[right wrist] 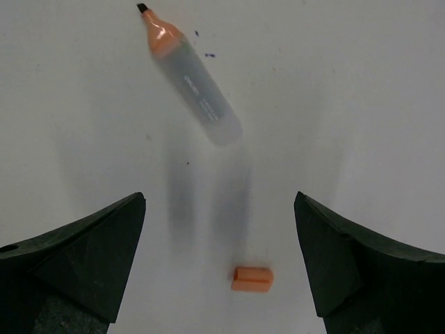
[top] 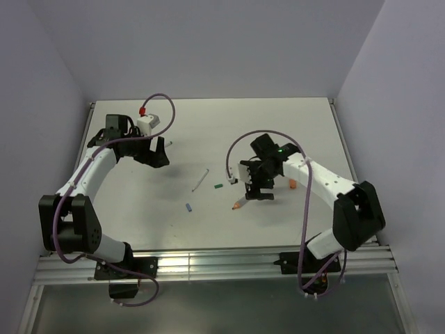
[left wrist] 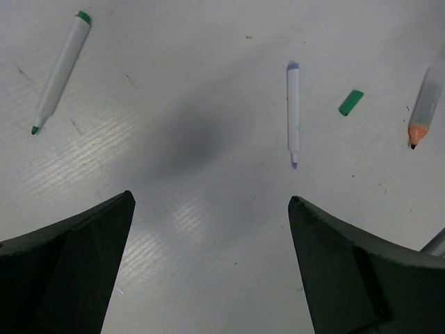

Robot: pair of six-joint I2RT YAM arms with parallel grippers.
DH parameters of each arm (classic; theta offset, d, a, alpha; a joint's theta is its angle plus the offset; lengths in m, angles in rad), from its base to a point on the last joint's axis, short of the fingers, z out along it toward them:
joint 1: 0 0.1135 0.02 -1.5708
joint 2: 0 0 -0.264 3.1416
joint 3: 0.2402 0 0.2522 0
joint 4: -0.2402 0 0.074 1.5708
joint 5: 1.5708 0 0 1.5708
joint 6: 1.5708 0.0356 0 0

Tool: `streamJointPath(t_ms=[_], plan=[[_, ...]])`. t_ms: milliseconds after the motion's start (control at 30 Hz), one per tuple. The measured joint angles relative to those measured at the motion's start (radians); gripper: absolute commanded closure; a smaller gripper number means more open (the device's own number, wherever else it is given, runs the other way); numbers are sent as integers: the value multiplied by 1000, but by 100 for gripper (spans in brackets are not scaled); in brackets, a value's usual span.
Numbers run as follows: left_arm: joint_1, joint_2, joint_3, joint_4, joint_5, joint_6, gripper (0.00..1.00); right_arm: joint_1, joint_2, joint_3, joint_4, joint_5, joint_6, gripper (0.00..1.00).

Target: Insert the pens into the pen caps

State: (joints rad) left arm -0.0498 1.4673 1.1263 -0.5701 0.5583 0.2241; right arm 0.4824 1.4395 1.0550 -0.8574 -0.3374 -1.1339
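A thin white pen with a blue tip [left wrist: 293, 111] lies ahead of my left gripper [left wrist: 211, 199], which hangs open over bare table with nothing between its fingers. A second thin white pen, green-tipped [left wrist: 61, 69], lies far left, and a dark green pen cap [left wrist: 350, 102] sits right of the blue pen. The thick translucent pen with an orange end [right wrist: 191, 80] lies ahead of my open right gripper [right wrist: 219, 198]. A small orange cap [right wrist: 252, 278] lies on the table between that gripper's fingers, untouched. From above, the blue cap [top: 188, 207] sits alone near the front.
The white table [top: 208, 229] is walled by lilac panels at the back and sides. Purple cables [top: 163, 104] loop over both arms. The left gripper [top: 158, 152] is at the left rear, the right gripper [top: 259, 189] right of centre. A metal rail [top: 208, 263] runs along the front.
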Motion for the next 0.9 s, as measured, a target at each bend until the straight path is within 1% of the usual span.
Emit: streamJointPath(t_ms=[100, 167, 433, 633, 733, 767, 867, 900], plan=[[0, 0, 0, -8, 10, 2, 0, 82, 96, 27, -6, 15, -60, 6], [0, -2, -2, -10, 11, 3, 1, 109, 140, 39, -5, 16, -87, 7], [0, -29, -31, 4, 10, 0, 1, 177, 203, 40, -8, 48, -178, 13], [0, -37, -34, 4, 32, 0, 1, 193, 283, 39, 3, 80, -217, 18], [0, -54, -44, 4, 35, -1, 1, 193, 297, 35, 16, 91, -227, 26], [0, -58, -45, 3, 36, -1, 0, 193, 299, 31, 27, 95, -230, 34], [0, -66, -45, 4, 40, -1, 1, 193, 304, 14, 53, 106, -238, 48], [0, -69, -45, 4, 40, -2, 1, 193, 305, 7, 61, 108, -240, 50]])
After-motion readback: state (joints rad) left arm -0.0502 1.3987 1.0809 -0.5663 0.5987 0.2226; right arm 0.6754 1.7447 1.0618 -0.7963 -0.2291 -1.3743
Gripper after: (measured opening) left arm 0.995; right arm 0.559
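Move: The orange pen lies on the table about 5 cm to the right hand's left, 2 cm back and some 9 cm below, its tip pointing left and back. Its orange cap is roughly 10 cm to this hand's right and 4 cm ahead. The green cap sits about 14 cm left and 3 cm ahead, with the blue pen beyond, about 20 cm left and 5 cm ahead. From the left hand the orange pen is some 28 cm right, 11 cm back and 14 cm down. Down onto the orange pen's body goes the open right hand: it sinks about 8 cm, sliding some 4 cm left and slightly back early on, then dropping nearly straight. The wrist turns about 20 degrees counter-clockwise to line up with the pen and tips closer to vertical, while the fingers close to roughly half open around its rear part, with no clear contact yet. ##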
